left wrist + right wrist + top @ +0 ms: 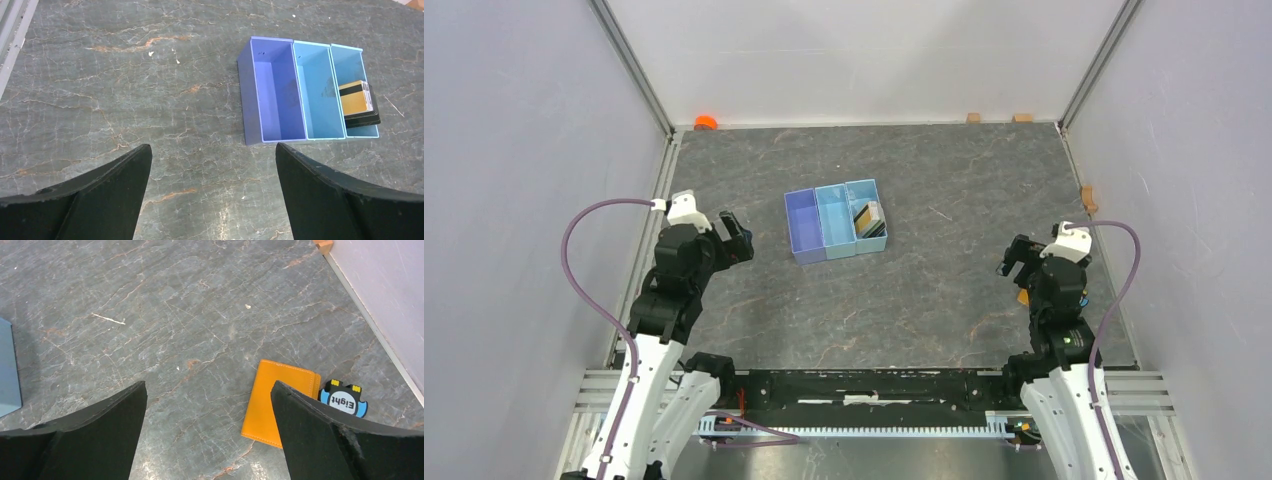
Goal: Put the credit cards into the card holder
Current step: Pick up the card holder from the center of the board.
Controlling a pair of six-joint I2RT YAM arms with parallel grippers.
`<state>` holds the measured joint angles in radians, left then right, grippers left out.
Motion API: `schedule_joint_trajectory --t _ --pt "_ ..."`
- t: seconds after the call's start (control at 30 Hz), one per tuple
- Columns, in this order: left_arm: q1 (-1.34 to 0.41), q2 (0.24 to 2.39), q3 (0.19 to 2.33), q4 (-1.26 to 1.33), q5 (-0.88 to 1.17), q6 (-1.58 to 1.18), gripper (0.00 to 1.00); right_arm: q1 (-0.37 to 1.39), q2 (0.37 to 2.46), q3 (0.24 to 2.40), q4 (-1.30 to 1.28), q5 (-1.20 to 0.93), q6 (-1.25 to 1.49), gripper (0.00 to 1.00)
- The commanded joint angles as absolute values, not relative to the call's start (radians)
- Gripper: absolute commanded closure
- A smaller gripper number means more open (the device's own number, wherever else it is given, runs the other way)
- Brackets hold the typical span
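Note:
The credit cards [870, 217] lie stacked in the right compartment of a blue three-compartment tray [834, 222]; the left wrist view shows a gold card with a black stripe on top [356, 97] of black ones. The orange card holder [272, 401] lies closed on the table under my right arm, partly behind my right finger; from above only a sliver [1022, 296] shows. My left gripper [212, 192] is open and empty, left of the tray. My right gripper [207, 432] is open and empty, above the table just left of the holder.
A small black-and-blue gadget marked "Eight" [344, 399] lies right of the holder, near the right wall. The tray's left [277, 95] and middle [319, 90] compartments hold nothing. An orange object [705, 122] and small wooden blocks [973, 117] sit along the far edge.

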<state>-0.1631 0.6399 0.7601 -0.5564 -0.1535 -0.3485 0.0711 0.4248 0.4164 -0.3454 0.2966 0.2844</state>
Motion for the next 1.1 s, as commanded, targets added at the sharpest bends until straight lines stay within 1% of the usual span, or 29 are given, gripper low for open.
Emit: schedule_joint_trajectory --t 0.0,0.1,0.17,0.3,0.43,0.53,0.6,0.77,0.93,1.0,1.07 --pt "-0.158 0.641 0.792 -0.563 -0.143 -0.377 0.0 0.07 0.385 0.421 -0.337 0.36 0.319 0.02" --pt "-0.158 0.649 0.786 -0.561 -0.143 -0.381 0.0 0.071 0.343 0.392 -0.299 0.357 0.319 0.02" --pt "-0.158 0.66 0.783 -0.562 -0.142 -0.383 0.0 0.07 0.354 0.382 -0.295 0.355 0.317 0.02" --pt "-0.158 0.678 0.781 -0.563 -0.12 -0.377 0.0 0.07 0.467 0.394 -0.334 0.396 0.306 0.02" --pt "-0.158 0.673 0.776 -0.563 -0.07 -0.345 0.0 0.056 0.54 0.384 -0.314 0.434 0.32 0.02" --pt "-0.158 0.677 0.773 -0.562 -0.037 -0.329 0.0 0.014 0.575 0.374 -0.316 0.481 0.354 0.02" --pt "-0.158 0.689 0.773 -0.562 -0.019 -0.322 0.0 -0.045 0.585 0.344 -0.298 0.47 0.375 0.02" --pt "-0.158 0.727 0.775 -0.562 -0.005 -0.308 0.0 -0.279 0.624 0.267 -0.247 0.31 0.381 0.02" --pt "-0.158 0.773 0.778 -0.562 -0.005 -0.302 0.0 -0.588 0.652 0.19 -0.186 0.012 0.336 0.02" --pt "-0.158 0.787 0.782 -0.566 -0.005 -0.299 0.0 -0.667 0.678 0.184 -0.175 -0.105 0.336 0.02" --pt "-0.158 0.792 0.782 -0.566 -0.005 -0.298 0.0 -0.703 0.687 0.177 -0.14 -0.16 0.352 0.02"
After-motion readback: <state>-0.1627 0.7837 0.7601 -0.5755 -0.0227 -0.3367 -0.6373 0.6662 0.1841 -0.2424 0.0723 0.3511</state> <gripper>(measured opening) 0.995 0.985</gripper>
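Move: The orange card holder lies flat about 8 cm to the right of the right hand, about 1 cm back and roughly 15 cm below. The owl tag is beside it, about 15 cm to that hand's right, 3 cm back and at table level. For the left hand, the credit cards in the tray's right compartment are some 24 cm right, 13 cm ahead and 18 cm below; the tray's middle is about 16 cm right and 13 cm ahead. The right hand swoops towards the card holder with its fingers still wide open: after a tiny lift it drops about 14 cm, veering right some 10 cm and then back towards the base. The wrist turns about 30 degrees clockwise, tips downward and rolls right side down. No touch can be made out. Meanwhile the open left hand sinks about 4 cm and edges right towards the tray. ##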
